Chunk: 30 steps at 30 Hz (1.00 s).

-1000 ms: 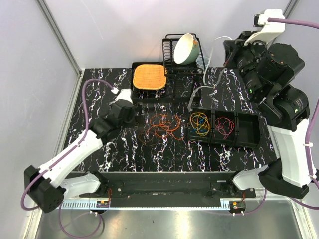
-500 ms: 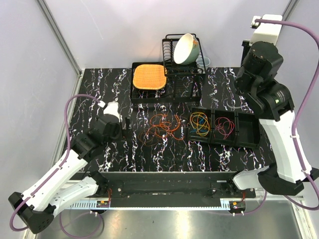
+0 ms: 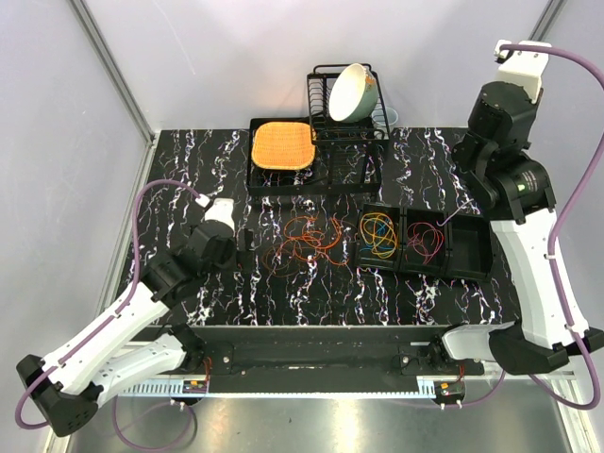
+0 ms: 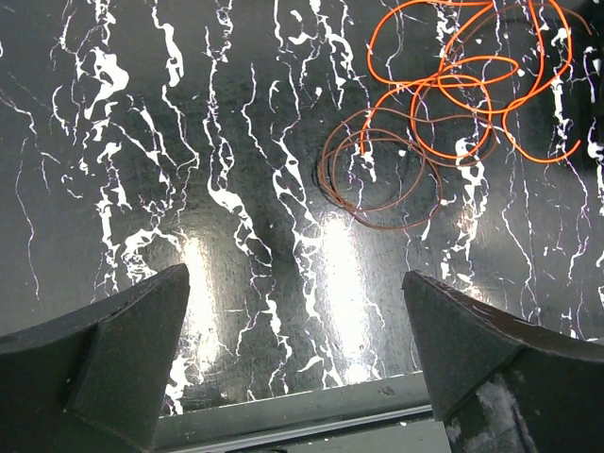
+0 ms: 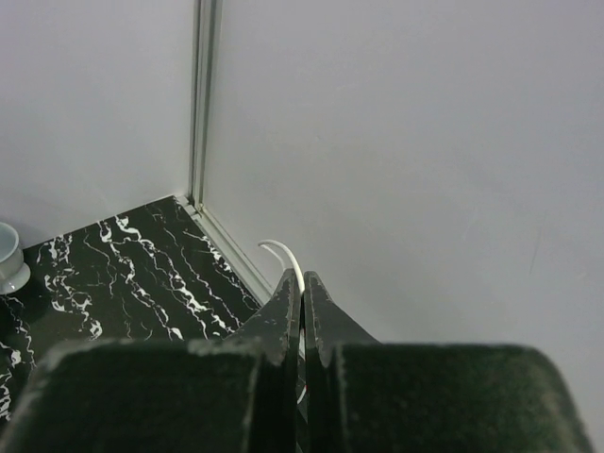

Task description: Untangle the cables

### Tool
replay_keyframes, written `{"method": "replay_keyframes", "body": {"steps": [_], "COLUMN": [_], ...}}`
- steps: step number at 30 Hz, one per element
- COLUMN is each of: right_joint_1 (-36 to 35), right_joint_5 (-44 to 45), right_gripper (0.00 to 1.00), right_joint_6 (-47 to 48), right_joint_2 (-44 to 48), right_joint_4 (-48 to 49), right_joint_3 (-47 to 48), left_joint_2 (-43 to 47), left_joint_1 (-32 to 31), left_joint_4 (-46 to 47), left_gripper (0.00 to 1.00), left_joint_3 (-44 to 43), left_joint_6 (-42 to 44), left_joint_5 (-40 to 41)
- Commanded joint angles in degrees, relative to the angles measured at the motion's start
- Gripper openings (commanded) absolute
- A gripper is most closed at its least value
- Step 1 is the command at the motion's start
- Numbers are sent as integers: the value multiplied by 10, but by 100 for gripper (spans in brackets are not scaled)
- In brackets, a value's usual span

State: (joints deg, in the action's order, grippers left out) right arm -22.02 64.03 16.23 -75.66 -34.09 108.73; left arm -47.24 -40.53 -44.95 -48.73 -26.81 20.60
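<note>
The cables lie as a loose tangle of orange, red and brown loops at mid-table. In the left wrist view orange loops overlap a brown coil. My left gripper hovers just left of the tangle, open and empty, its fingers spread wide. The right arm is raised high at the back right. Its gripper is shut on a thin white cable. A pale strand runs from that arm down toward the bin.
A black three-part bin holds yellow and blue cables and dark red ones. At the back stand a dish rack with a bowl and a tray with an orange pad. Walls close both sides.
The left arm drew back toward the near edge and its gripper opened fully. The right arm came down and moved to the right, lowering the white cable toward the bin.
</note>
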Motion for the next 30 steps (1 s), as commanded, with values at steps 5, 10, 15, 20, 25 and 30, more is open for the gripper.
{"method": "replay_keyframes", "body": {"steps": [5, 10, 15, 20, 25, 30], "right_joint_1": [25, 58, 120, 130, 136, 147], "right_joint_5": [34, -26, -120, -227, -299, -331], "right_gripper": [0, 0, 0, 0, 0, 0], "right_joint_6": [-11, -119, -241, -305, -345, -364], "right_joint_2": [20, 33, 44, 67, 62, 65], "right_joint_4": [13, -89, -186, -202, -202, -181], "right_joint_3": [-13, -59, -139, -189, -214, -236], "left_joint_2": [6, -4, -16, -26, -29, -24], "left_joint_1": [-9, -15, -26, -29, -32, -37], "left_joint_4": [17, 18, 18, 17, 17, 16], "left_gripper": [99, 99, 99, 99, 99, 99], "left_joint_3": [-1, -1, -1, -2, -2, 0], "left_joint_6": [7, 8, 10, 10, 9, 7], "left_joint_5": [30, 24, 22, 24, 28, 33]}}
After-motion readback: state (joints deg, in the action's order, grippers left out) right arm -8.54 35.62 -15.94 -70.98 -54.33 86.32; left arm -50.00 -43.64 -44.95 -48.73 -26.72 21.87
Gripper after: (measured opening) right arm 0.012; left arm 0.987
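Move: The right hand, with the white cable still pinched and hanging, is high above the tray's empty right compartment, which lies some 49 cm below, about 3 cm back and 3 cm to the hand's right. The middle compartment with the red cable is about 10 cm left of that one and 1 cm farther out; the left compartment with the yellow and blue cables is another 10 cm left. From the idle left hand the empty compartment is about 54 cm right, 5 cm ahead and 16 cm below. Lowering the white cable towards the tray, the right hand first eases back about 1 cm and swings some 4 cm to the right, then drops roughly 20 cm, coming back left as it sinks. The wrist tips and rolls some 30 degrees so the fingers slant down instead of pointing level; they stay shut on the cable. ##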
